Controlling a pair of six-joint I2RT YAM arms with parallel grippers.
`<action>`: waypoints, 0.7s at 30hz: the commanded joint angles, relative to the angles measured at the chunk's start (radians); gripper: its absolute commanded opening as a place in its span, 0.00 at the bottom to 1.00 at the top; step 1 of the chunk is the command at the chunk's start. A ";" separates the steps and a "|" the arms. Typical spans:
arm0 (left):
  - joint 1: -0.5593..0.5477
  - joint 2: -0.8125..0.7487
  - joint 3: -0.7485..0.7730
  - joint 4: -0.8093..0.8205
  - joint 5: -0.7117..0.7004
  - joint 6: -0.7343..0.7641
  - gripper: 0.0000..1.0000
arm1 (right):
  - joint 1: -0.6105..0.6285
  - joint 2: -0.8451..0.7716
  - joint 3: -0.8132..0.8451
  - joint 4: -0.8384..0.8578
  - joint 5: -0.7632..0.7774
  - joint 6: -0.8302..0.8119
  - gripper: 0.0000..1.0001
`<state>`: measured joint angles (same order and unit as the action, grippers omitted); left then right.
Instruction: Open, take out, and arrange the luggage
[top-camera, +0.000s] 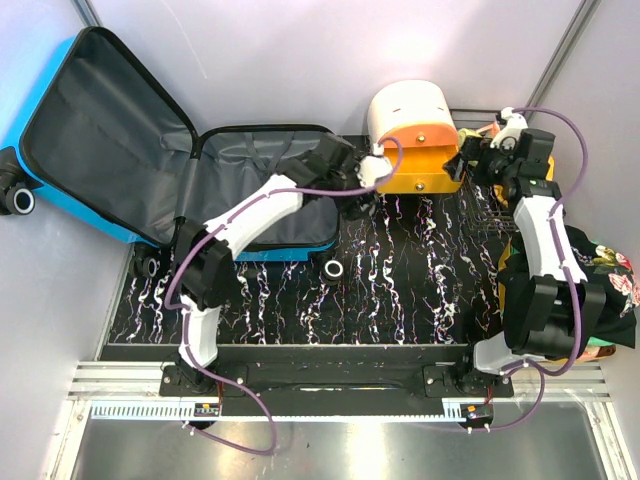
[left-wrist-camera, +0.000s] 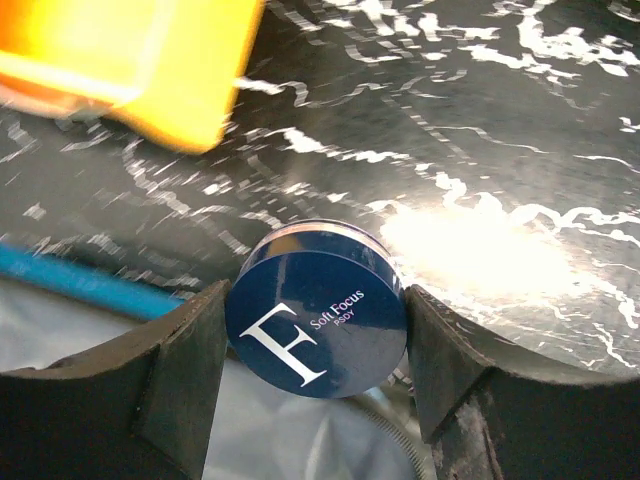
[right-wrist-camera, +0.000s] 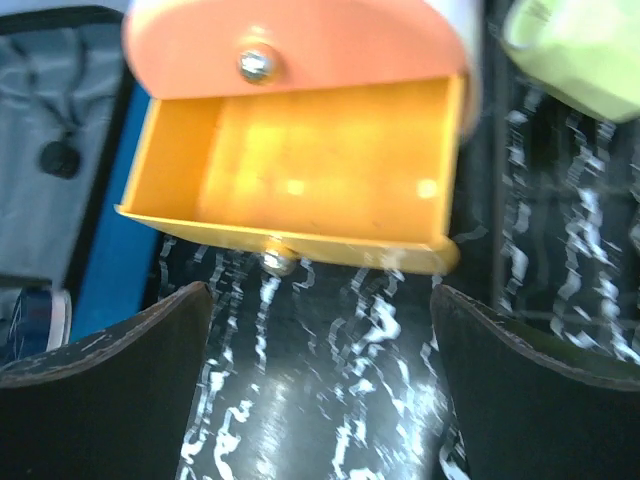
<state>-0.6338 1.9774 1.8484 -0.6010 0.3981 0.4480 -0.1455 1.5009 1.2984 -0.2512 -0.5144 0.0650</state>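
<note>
The luggage (top-camera: 62, 195) is a bright-blue hard-shell suitcase lying open at the far left, its lid raised and its dark grey lining (top-camera: 100, 120) showing. My left gripper (top-camera: 357, 198) is past the suitcase's right edge, close to the white-and-orange drawer box (top-camera: 412, 120). In the left wrist view it (left-wrist-camera: 315, 335) is shut on a round dark-blue compact (left-wrist-camera: 318, 310) marked "Soft Focus", held over the suitcase's rim (left-wrist-camera: 80, 280) and the table. My right gripper (top-camera: 463, 175) is open and empty (right-wrist-camera: 320, 380) in front of the box's open orange drawer (right-wrist-camera: 300, 160).
A black wheel of the suitcase with a white ring (top-camera: 334, 269) shows against the black marbled table (top-camera: 400, 290). A wire rack (top-camera: 490, 215) and a dark floral bag (top-camera: 605, 275) are at the right. A pale green object (right-wrist-camera: 580, 50) sits right of the drawer box.
</note>
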 joint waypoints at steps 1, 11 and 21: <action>-0.075 0.052 -0.064 0.067 0.058 0.084 0.29 | -0.042 -0.109 0.036 -0.135 0.106 -0.109 1.00; -0.216 0.144 -0.245 0.352 -0.039 0.126 0.29 | -0.043 -0.249 0.007 -0.445 0.088 -0.292 1.00; -0.219 0.120 -0.154 0.274 -0.036 0.106 0.96 | -0.045 -0.185 0.018 -0.510 0.057 -0.392 1.00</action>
<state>-0.8646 2.1574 1.6051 -0.3443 0.3618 0.5507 -0.1917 1.2930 1.3010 -0.7242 -0.4355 -0.2539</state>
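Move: I'm holding the blue jar in my left hand, bound for bare table about 8 cm back, 8 cm to the right and some 18 cm below. From this hand, the empty suitcase half is centred roughly 11 cm ahead and 24 cm left. Its near wheel is 9 cm back and 4 cm left, and the open yellow drawer 14 cm ahead and 19 cm right. From my empty right hand that spot is about 17 cm back, 16 cm left and 22 cm down. I lower my left hand some 15 cm with the jar, swinging it back and right past the suitcase's near right corner onto the bare table. The wrist turns about 15 degrees clockwise on the way, and at the bottom my fingers open and let go of the jar. Meanwhile my open right hand draws back about 10 cm from the yellow drawer, rising a little, then sinking as it tips down. ##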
